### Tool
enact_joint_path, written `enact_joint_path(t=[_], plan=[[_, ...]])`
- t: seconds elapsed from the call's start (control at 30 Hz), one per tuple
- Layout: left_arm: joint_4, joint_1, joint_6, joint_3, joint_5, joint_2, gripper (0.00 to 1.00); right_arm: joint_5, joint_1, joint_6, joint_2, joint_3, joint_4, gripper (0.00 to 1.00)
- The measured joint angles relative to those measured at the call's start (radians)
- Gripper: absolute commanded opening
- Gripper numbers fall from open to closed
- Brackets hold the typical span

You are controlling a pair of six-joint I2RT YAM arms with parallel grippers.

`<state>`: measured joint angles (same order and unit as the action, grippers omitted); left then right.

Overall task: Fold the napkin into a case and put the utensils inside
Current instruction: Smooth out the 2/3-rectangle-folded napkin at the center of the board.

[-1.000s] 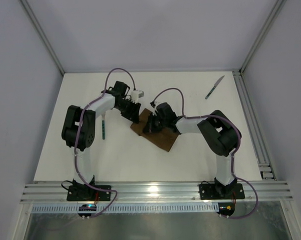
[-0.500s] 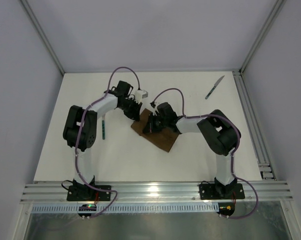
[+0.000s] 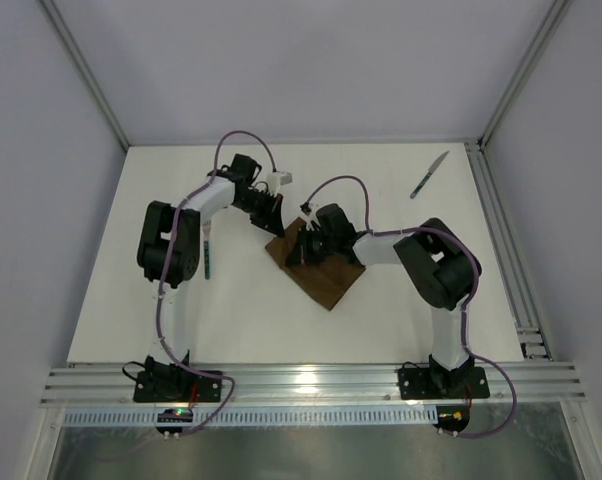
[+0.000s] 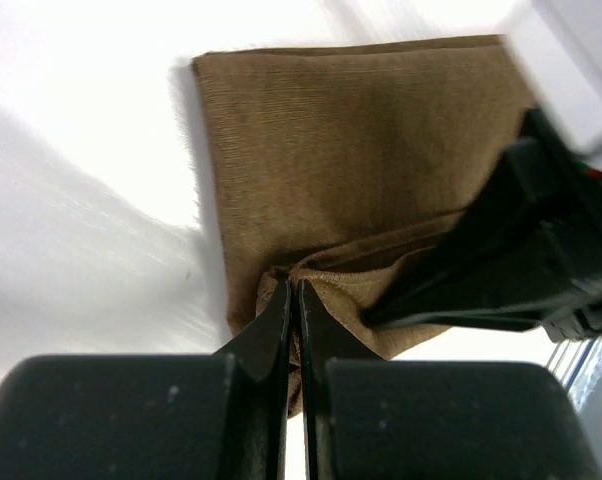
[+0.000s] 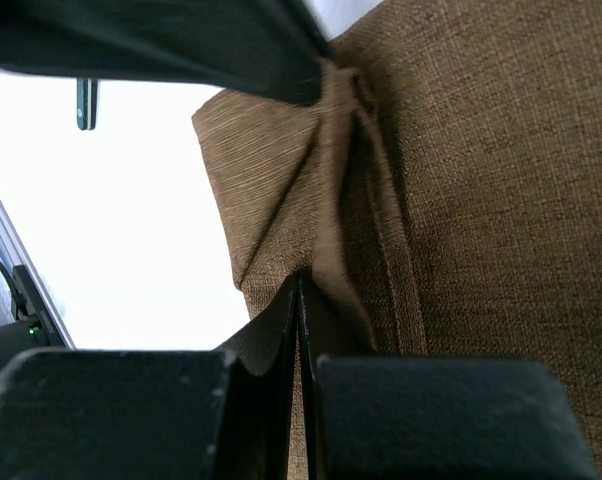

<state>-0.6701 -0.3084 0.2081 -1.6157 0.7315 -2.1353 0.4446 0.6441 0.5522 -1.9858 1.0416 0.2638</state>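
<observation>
The dark brown napkin (image 3: 326, 280) lies folded on the white table (image 3: 241, 320), mid-table between the two arms. My left gripper (image 3: 277, 222) is at its far left corner, shut on a raised pinch of cloth (image 4: 326, 270). Just beside it, my right gripper (image 3: 294, 250) is shut on a ridge of the same napkin (image 5: 326, 190). The fork (image 3: 208, 255), with its dark teal handle, lies left of the napkin under the left arm. The knife (image 3: 430, 174) rests at the far right of the table. No finished case shows.
A metal rail (image 3: 501, 230) runs along the table's right edge, close to the knife. The right gripper's black body (image 4: 521, 260) crowds the left wrist view, and a left finger (image 5: 181, 40) crosses the top of the right wrist view.
My left gripper has closed on the napkin's far left corner and pulled back slightly. The napkin's near corner has shifted a little. The right gripper has kept its hold.
</observation>
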Motion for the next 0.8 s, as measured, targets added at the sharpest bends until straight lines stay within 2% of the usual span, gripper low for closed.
enact_joint_path(t=[0.17,0.33,0.8], plan=[[-0.031,0.006,-0.028,-0.054,0.002,-0.092,0.00,0.003,0.000,-0.025,0.001,0.000,-0.003,0.04],[-0.045,0.001,-0.043,-0.066,-0.010,-0.104,0.00,-0.027,0.000,-0.048,0.047,-0.013,-0.054,0.04],[-0.043,-0.011,-0.045,-0.057,-0.040,-0.093,0.00,-0.142,-0.001,-0.025,0.297,-0.257,-0.211,0.04]])
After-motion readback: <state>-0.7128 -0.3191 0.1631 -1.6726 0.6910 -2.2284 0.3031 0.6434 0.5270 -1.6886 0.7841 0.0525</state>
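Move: The napkin lies slantwise, its middle about 6 cm back and 8 cm right of the left hand and 3 cm below it; its left corner is some 2 cm back and 3 cm left. From the right hand, whose fingertips already rest on the flap, that middle is level ahead, about 6 cm right and 1 cm lower, and the near corner about 11 cm back and 10 cm right. The fork lies about 17 cm left and 2 cm back of the left hand. The left hand, its shut fingers still at the raised lip of the napkin's flap, sinks about 3 cm at once to lay the lip down near the left corner, then holds there. Only after that does the closed right hand come off the flap, rising a couple of centimetres as it heads right and back along the napkin, about 10 cm in all, its fingers tipping somewhat flatter, before dropping again onto the flap's near-right end. ##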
